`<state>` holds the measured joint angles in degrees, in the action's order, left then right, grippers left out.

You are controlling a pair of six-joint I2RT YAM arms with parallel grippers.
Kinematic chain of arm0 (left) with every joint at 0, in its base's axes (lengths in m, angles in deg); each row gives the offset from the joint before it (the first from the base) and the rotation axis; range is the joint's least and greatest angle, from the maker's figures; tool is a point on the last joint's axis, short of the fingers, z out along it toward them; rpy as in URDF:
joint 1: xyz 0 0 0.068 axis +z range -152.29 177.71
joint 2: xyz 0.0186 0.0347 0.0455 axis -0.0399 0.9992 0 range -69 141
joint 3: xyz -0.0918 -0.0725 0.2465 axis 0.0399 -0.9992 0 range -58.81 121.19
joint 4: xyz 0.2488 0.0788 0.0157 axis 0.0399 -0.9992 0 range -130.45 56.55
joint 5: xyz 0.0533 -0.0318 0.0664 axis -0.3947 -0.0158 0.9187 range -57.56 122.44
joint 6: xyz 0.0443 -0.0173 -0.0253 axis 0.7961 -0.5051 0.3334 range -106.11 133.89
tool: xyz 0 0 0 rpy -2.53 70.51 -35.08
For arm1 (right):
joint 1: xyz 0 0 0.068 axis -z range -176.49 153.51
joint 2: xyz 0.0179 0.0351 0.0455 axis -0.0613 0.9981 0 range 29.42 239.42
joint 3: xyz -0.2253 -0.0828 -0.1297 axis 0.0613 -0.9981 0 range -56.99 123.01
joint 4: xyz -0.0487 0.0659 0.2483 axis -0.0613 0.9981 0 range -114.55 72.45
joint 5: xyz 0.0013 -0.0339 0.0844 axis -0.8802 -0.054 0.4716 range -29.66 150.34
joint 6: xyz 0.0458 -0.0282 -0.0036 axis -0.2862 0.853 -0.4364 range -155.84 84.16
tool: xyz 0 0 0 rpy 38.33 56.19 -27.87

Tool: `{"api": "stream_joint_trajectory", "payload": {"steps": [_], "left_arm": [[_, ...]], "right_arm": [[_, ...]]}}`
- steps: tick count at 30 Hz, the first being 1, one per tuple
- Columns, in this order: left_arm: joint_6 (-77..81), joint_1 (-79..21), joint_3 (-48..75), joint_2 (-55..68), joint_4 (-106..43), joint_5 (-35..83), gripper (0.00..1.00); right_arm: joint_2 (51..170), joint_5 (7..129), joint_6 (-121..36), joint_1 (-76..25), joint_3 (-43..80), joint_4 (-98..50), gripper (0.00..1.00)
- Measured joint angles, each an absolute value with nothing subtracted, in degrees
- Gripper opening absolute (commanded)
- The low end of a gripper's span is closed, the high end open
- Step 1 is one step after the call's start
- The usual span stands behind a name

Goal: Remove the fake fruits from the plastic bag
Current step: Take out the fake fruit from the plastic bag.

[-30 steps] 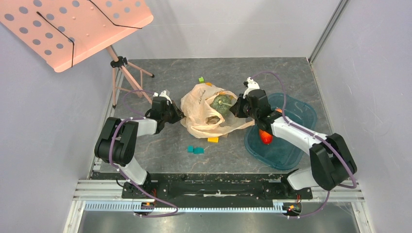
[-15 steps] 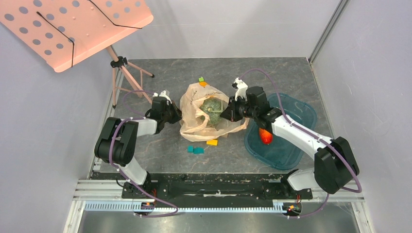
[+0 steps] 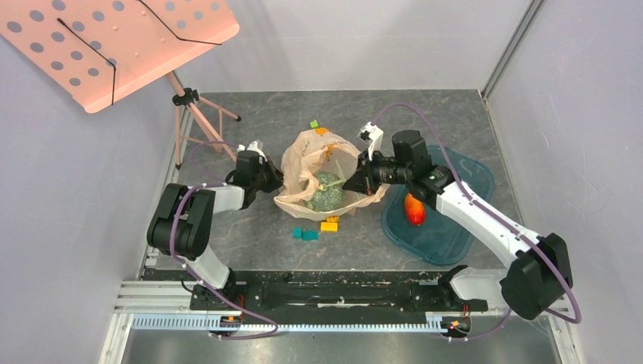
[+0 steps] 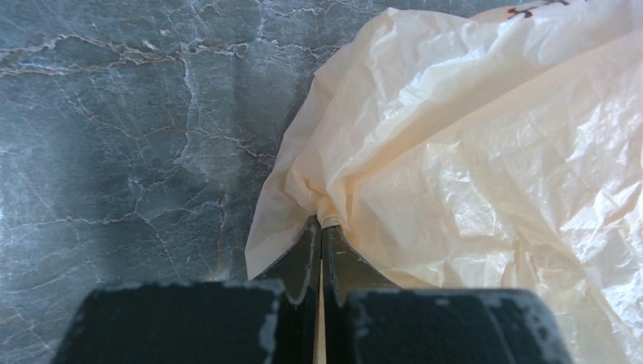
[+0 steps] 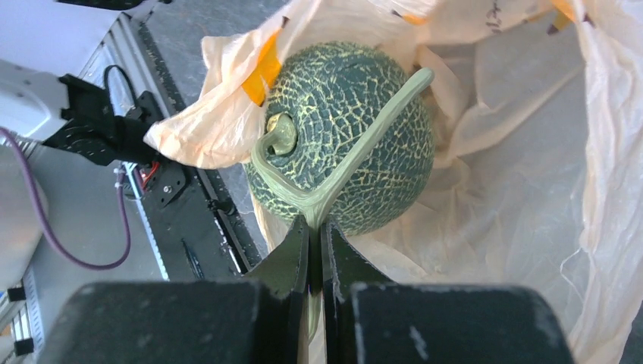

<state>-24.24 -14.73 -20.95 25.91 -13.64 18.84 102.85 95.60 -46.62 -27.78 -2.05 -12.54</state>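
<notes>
The plastic bag (image 3: 303,163) lies crumpled at mid-table with its mouth pulled open. My left gripper (image 3: 279,180) is shut on the bag's left edge (image 4: 321,224), and the pale film (image 4: 470,152) bunches at its tips. Inside the bag, a speckled green melon-like fake fruit (image 3: 326,191) is in plain view. My right gripper (image 3: 349,184) is shut on its pale green T-shaped stem (image 5: 315,216), with the netted ball (image 5: 341,129) just beyond the fingertips and bag film (image 5: 523,189) around it. The orange-red fake fruit (image 3: 414,208) lies in the teal tray (image 3: 462,227).
A pink music stand (image 3: 114,45) on a tripod (image 3: 193,114) stands at the back left. Small blocks lie around the bag: green (image 3: 313,123) and orange (image 3: 321,130) behind it, yellow (image 3: 329,225) and teal (image 3: 305,234) in front. Walls close both sides.
My right arm has risen and swung left with the stem in its grip. The green fruit has shifted toward the near side of the bag, whose mouth has spread open. The left gripper stayed put.
</notes>
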Motion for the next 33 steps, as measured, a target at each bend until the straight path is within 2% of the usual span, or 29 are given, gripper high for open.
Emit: {"api": "stream_joint_trajectory", "payload": {"steps": [7, 33], "left_arm": [[-24.2, -14.7, -20.9, 25.9, -13.6, 18.8, 0.02], [-24.3, -14.5, -21.5, 25.1, -13.5, 18.8, 0.02]], "right_arm": [[98.3, 95.9, -44.5, -27.8, 3.4, -10.6, 0.00], [90.4, 70.7, -45.9, -25.2, 10.6, -11.0, 0.00]]}}
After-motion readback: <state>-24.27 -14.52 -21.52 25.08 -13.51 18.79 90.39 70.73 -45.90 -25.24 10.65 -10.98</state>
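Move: Out to the right hand's right, about 25 cm off, some 4 cm farther forward and 20 cm below, lies the middle of the blue tray; the red-orange fruit sits roughly 18 cm right, 3 cm ahead. The plastic bag's middle is about 8 cm ahead, 5 cm left and 17 cm down. From the left hand, the tray is some 40 cm right, 5 cm back; the gripped melon about 11 cm right, 8 cm back, 9 cm higher. Lifting the green melon by the stem already pinched in its shut fingers, the right hand goes up about 16 cm out of the plastic bag, first almost straight, then also to the right and forward, away from the left hand. Its wrist rolls and swings clockwise, each some 25 degrees. The left hand stays put, still pinching the bag's left edge. ##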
